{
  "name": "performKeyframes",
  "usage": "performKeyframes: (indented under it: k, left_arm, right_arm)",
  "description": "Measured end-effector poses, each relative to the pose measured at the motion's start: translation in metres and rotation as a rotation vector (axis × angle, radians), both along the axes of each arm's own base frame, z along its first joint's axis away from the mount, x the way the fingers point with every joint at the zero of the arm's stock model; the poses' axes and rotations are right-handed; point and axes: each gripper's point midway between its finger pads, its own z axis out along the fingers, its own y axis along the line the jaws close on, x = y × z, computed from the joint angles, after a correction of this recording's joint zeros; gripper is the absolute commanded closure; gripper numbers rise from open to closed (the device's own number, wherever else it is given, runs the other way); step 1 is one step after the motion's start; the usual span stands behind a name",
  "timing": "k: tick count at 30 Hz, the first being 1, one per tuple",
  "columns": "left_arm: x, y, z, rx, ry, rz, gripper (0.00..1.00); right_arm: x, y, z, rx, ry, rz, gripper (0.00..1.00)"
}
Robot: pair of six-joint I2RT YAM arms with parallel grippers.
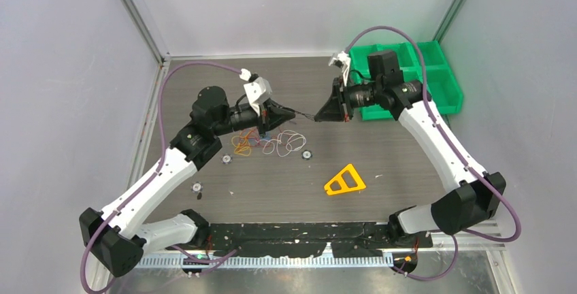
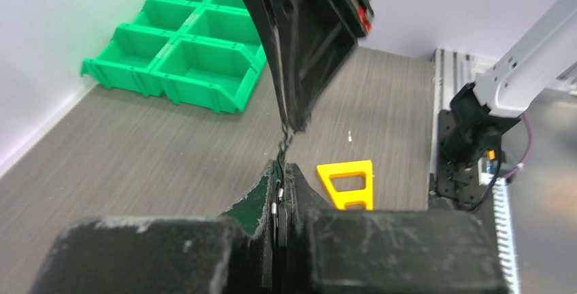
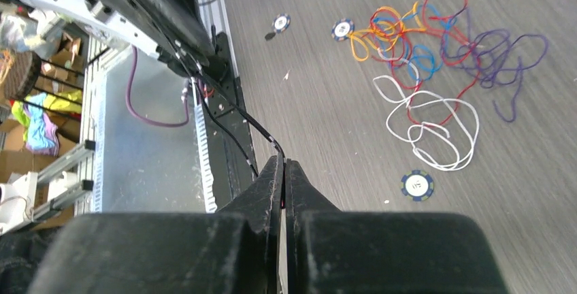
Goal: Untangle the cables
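Observation:
A black cable (image 1: 306,115) is stretched in the air between my two grippers. My left gripper (image 1: 292,113) is shut on one end; in the left wrist view the twisted strand (image 2: 286,145) runs from its shut jaws (image 2: 280,166) up to the right gripper's tip (image 2: 298,125). My right gripper (image 1: 318,118) is shut on the other end, and the strand (image 3: 238,113) leaves its jaws (image 3: 283,161) toward the left arm. The other cables (image 1: 269,142), red, blue, orange, purple and white (image 3: 429,127), lie in loose loops on the table below the left gripper.
Green bins (image 1: 439,83) stand at the back right. A yellow triangular piece (image 1: 345,181) lies on the table in front of the middle. Poker chips (image 1: 307,154) lie round the cable pile, some (image 1: 226,159) to its left.

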Motion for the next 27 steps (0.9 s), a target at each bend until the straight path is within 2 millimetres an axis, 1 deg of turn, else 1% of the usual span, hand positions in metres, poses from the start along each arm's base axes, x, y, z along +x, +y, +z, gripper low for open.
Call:
performKeyframes:
  k: [3,4,6,7,9,11,12,13,14,15,16,18,20,22,25,27]
  left_arm:
    - [0.002,-0.006,0.01,-0.034,0.063,-0.002,1.0]
    - [0.002,-0.007,0.015,-0.046,0.075,-0.006,1.0]
    - [0.0,-0.008,0.021,-0.059,0.088,-0.015,1.0]
    - [0.0,-0.008,0.022,-0.063,0.096,-0.018,1.0]
    - [0.002,-0.005,0.02,-0.067,0.126,-0.009,1.0]
    - [0.009,0.003,0.014,-0.07,0.176,0.02,1.0]
    - [0.012,0.006,0.011,-0.074,0.204,0.034,1.0]
    - [0.015,0.009,0.006,-0.082,0.237,0.046,1.0]
    - [0.017,0.009,0.003,-0.091,0.271,0.048,1.0]
    - [0.018,0.009,0.002,-0.101,0.296,0.045,1.0]
    - [0.02,0.008,0.002,-0.112,0.315,0.044,1.0]
    - [0.022,0.011,0.012,-0.143,0.319,0.044,1.0]
    - [0.023,0.012,0.021,-0.157,0.305,0.041,1.0]
    - [0.017,0.009,0.03,-0.16,0.285,0.011,1.0]
    - [0.009,0.005,0.038,-0.155,0.27,-0.039,1.0]
    - [0.003,0.002,0.039,-0.147,0.27,-0.072,1.0]
  right_arm:
    - [-0.016,0.01,-0.012,-0.024,-0.005,0.039,0.95]
    - [-0.021,0.014,-0.013,-0.028,-0.015,0.054,0.95]
    - [-0.024,0.016,-0.012,-0.031,-0.042,0.066,0.95]
    - [-0.022,0.014,-0.01,-0.034,-0.061,0.061,0.95]
    - [-0.011,0.004,-0.004,-0.035,-0.093,0.028,0.95]
    - [0.002,-0.008,0.007,-0.026,-0.129,-0.011,0.95]
    - [0.008,-0.016,0.016,-0.015,-0.152,-0.03,0.94]
    - [0.012,-0.021,0.026,-0.004,-0.177,-0.041,0.88]
    - [0.014,-0.026,0.035,0.004,-0.199,-0.051,0.67]
    - [0.016,-0.03,0.044,0.007,-0.227,-0.057,0.55]
    - [0.019,-0.036,0.047,-0.004,-0.235,-0.078,0.32]
    - [0.029,-0.053,0.051,-0.042,-0.26,-0.139,0.14]
    - [0.037,-0.064,0.056,-0.067,-0.287,-0.182,0.06]
    - [0.041,-0.068,0.063,-0.083,-0.334,-0.195,0.03]
    - [0.036,-0.058,0.076,-0.098,-0.427,-0.158,0.02]
    - [0.026,-0.044,0.08,-0.11,-0.486,-0.103,0.01]
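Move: Both grippers still hold the black cable, whose short twisted stretch lies about 3 cm to the right of the left hand point and 3 cm to the left of the right one, nearly level with both. From the left hand, the white cable lies some 33 cm below, 11 cm ahead and 2 cm left. The poker chip lies at that same table height, about 7 cm ahead and 5 cm right of the left hand. Ease the right gripper back about 2 cm and slightly towards the left one, then draw it off rightward, forward and up. Open it wide on the way so it lets go of the black cable, rolling the wrist nearly 30 degrees, and finally swing it slightly back left. Keep the left gripper shut on the cable, letting it waver forward and back while it rises about 4 cm and rolls some 15 degrees. ##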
